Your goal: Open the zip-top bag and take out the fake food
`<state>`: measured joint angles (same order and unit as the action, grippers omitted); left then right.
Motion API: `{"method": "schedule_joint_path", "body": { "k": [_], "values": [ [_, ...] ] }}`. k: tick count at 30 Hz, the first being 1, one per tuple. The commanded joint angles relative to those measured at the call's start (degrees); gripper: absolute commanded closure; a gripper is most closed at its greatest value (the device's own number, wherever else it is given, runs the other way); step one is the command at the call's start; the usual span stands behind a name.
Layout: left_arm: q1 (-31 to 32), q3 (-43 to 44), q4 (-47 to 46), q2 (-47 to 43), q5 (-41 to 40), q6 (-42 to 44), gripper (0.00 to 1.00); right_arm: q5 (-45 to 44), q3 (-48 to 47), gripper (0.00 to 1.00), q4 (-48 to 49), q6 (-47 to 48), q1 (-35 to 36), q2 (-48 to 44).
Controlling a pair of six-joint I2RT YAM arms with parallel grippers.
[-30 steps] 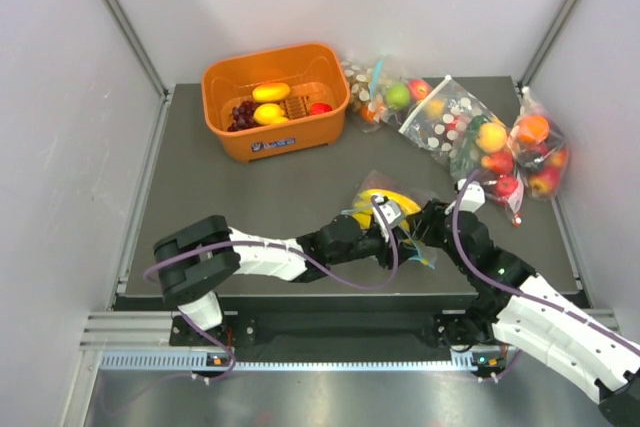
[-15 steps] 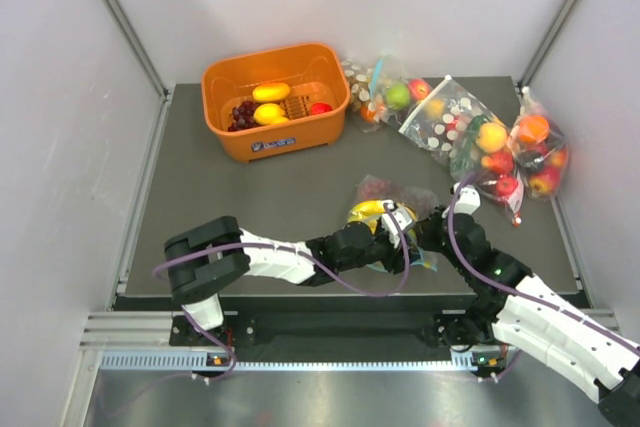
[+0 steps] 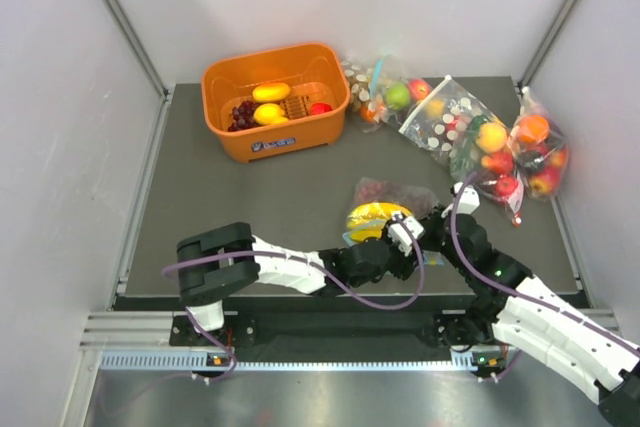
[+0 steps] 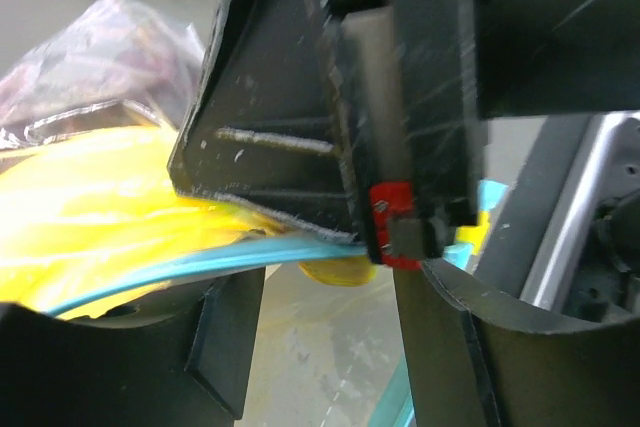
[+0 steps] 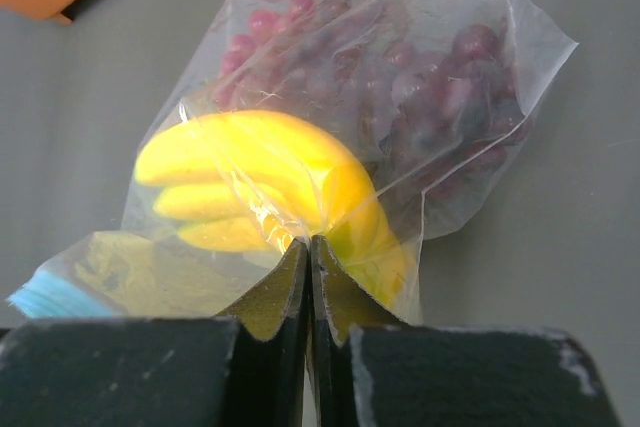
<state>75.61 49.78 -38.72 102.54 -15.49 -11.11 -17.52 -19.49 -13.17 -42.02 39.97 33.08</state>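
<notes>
The zip-top bag (image 3: 382, 204) lies at the table's near middle, clear and crinkled. Yellow bananas (image 5: 250, 177) and dark purple grapes (image 5: 420, 97) sit inside it. Its blue-teal zip strip (image 4: 200, 267) runs along the near edge. My right gripper (image 5: 310, 244) is shut, pinching the bag's film just in front of the bananas. My left gripper (image 4: 320, 347) is open right beside it, its fingers (image 4: 222, 347) straddling loose clear plastic below the zip strip without gripping it. In the top view both grippers meet at the bag's near edge (image 3: 412, 239).
An orange basket (image 3: 222, 107) with yellow fruits and grapes stands at the back left. A white-dotted bag of fruit (image 3: 440, 119) and a bag of apples and oranges (image 3: 535, 152) lie at the back right. Walls close in on both sides.
My right gripper has shut on the bag's film. My left gripper has slid nearer and to the right along the bag's edge and opened a little wider.
</notes>
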Motion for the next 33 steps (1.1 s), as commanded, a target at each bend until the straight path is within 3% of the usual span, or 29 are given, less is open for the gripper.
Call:
{"method": "schedule_joint_path", "body": {
  "k": [1, 4, 5, 6, 9, 15, 25, 33],
  "values": [
    [0.5, 2.3, 0.8, 0.8, -7.0, -0.7, 0.42, 2.2, -0.6, 1.0, 2.9, -1.1, -0.2, -1.4],
    [0.4, 3.4, 1.6, 2.1, -9.9, -1.3, 0.49, 2.9, -0.3, 1.0, 3.3, -1.3, -0.2, -1.9],
    [0.4, 3.8, 1.8, 2.3, -10.6, -1.6, 0.63, 3.0, -0.3, 1.0, 3.3, -1.4, -0.2, -2.0],
    [0.5, 3.8, 1.9, 2.3, -10.9, -1.9, 0.69, 2.8, -0.1, 1.0, 3.1, -1.2, -0.2, -2.2],
    [0.4, 3.6, 3.3, 1.8, -10.9, -1.8, 0.8, 1.5, 0.1, 1.0, 2.9, -1.0, -0.2, -2.3],
    [0.4, -1.9, 4.7, -4.4, -10.1, -2.7, 0.87, -1.8, -0.7, 1.0, 5.0, 1.4, -0.4, 1.5],
    [0.1, -9.0, 10.9, -17.9, -11.9, -4.4, 0.89, -3.1, -2.8, 1.0, 7.6, 3.5, -1.6, 6.3],
    [-0.4, -9.7, 22.1, -26.8, -7.7, -5.9, 0.89, -3.8, -3.5, 1.0, 7.6, 4.9, -2.8, 7.3]
  ]
}}
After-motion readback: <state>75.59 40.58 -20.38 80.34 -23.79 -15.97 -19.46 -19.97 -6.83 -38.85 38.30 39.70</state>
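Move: The bananas' stem end lies right between the left hand's open fingers, about 1 cm ahead, 1 cm to the right and 2 cm below the hand point. The rest of the banana bunch, still in the bag, is centred some 8 cm left and 5 cm ahead, the grapes about 7 cm left and 11 cm ahead, both roughly 3 cm lower. From the right hand, shut on the bag's side, the stem is about 3 cm back, 1 cm right and slightly lower. Forward and down about 1.5 cm each, the left hand slides in a little further and closes on the bananas' stem, then pulls it left about 8 cm while rising nearly 5, easing back slightly, the wrist having turned some 10 degrees counter-clockwise. The right hand keeps its pinch on the bag's side plastic and shifts about 2 cm forward. ##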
